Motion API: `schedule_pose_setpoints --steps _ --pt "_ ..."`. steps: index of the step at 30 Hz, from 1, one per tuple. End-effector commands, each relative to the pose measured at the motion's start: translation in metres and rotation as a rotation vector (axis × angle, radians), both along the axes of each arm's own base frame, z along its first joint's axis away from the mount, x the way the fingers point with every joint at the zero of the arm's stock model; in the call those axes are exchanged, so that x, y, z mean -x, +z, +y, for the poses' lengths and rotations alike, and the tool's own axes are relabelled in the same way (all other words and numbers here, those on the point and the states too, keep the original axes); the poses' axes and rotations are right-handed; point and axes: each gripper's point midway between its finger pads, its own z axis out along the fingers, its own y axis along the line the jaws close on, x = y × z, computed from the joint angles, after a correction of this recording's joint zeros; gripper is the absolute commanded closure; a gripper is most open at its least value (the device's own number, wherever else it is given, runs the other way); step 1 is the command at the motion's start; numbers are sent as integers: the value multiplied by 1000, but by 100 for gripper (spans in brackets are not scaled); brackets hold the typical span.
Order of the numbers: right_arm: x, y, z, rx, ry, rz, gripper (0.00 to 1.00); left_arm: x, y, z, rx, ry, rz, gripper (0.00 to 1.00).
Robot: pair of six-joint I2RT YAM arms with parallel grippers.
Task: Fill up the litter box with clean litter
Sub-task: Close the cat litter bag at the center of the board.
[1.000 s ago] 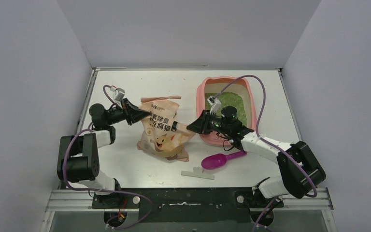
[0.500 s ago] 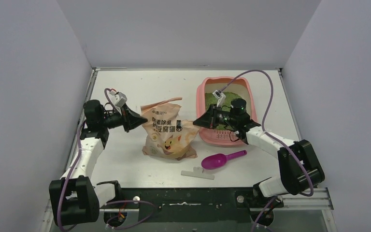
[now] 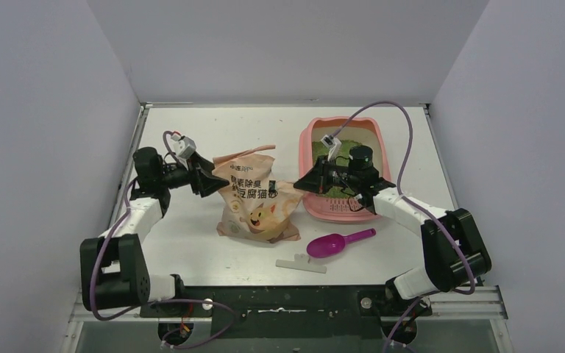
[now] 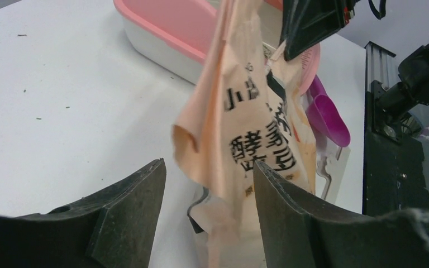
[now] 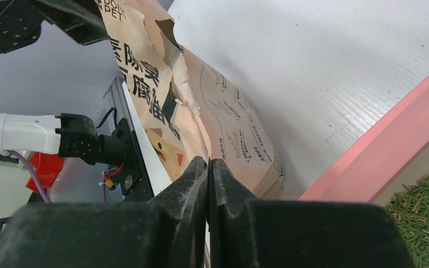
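Observation:
The pink litter box (image 3: pixel 306 151) stands at the right of the table, with green litter (image 3: pixel 349 145) inside; its rim (image 5: pixel 380 162) and litter (image 5: pixel 424 206) fill the right wrist view's lower right corner. A tan printed litter bag (image 3: pixel 257 198) stands upright left of the box. My left gripper (image 3: pixel 217 180) is open at the bag's upper left edge; in the left wrist view its jaws (image 4: pixel 208 164) stand apart with the bag's (image 4: pixel 246 128) edge just beyond them, unclamped. My right gripper (image 3: pixel 299 184) is shut at the bag's upper right corner, and its tips (image 5: pixel 208 161) pinch it between them.
A magenta scoop (image 3: pixel 335 243) lies in front of the box, with a white clip strip (image 3: pixel 301 263) just left of it near the table's front edge. The scoop (image 4: pixel 327 114) also shows behind the bag in the left wrist view. Grey walls enclose the table on three sides.
The bag stayed standing upright. My left gripper has opened off the bag's edge. The right gripper closed and lifted slightly at the bag's right corner.

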Motion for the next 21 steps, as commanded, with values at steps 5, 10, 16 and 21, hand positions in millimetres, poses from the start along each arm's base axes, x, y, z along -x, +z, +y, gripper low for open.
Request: schedule_pose_setpoints --steps 5,10,16,21 --pt "0 39 17 -31 49 -156 100 -18 18 -16 105 -156 -80 43" --pt "1 39 20 -22 63 -154 100 -2 17 -34 104 -247 -84 47" --pt "-8 37 13 22 24 -169 100 22 21 -23 114 -277 -10 100" --pt "-22 36 7 52 -35 -176 100 42 38 -12 130 -222 39 100"
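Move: The left fingers are half open just off the cat litter bag's upper left edge, some 3 cm to their right and level with them; the bag's middle is about 8 cm right, 5 back and 9 below. The right hand already pinches the bag's right edge and has the left edge about 17 cm to its left and 1 farther out, 2 higher. From the right hand, the litter box's middle is roughly 15 cm right, 5 ahead; the scoop 11 right, 16 back. Forward about 2 cm and slightly down, then some 3 cm right while coming back, the left hand brings its open fingers around the bag's upper left edge, turning about 13 degrees clockwise. They shut and pinch the edge there, then draw it 1–2 cm back and left. The right hand keeps its pinch on the right edge, drifting only about a centimetre left. ##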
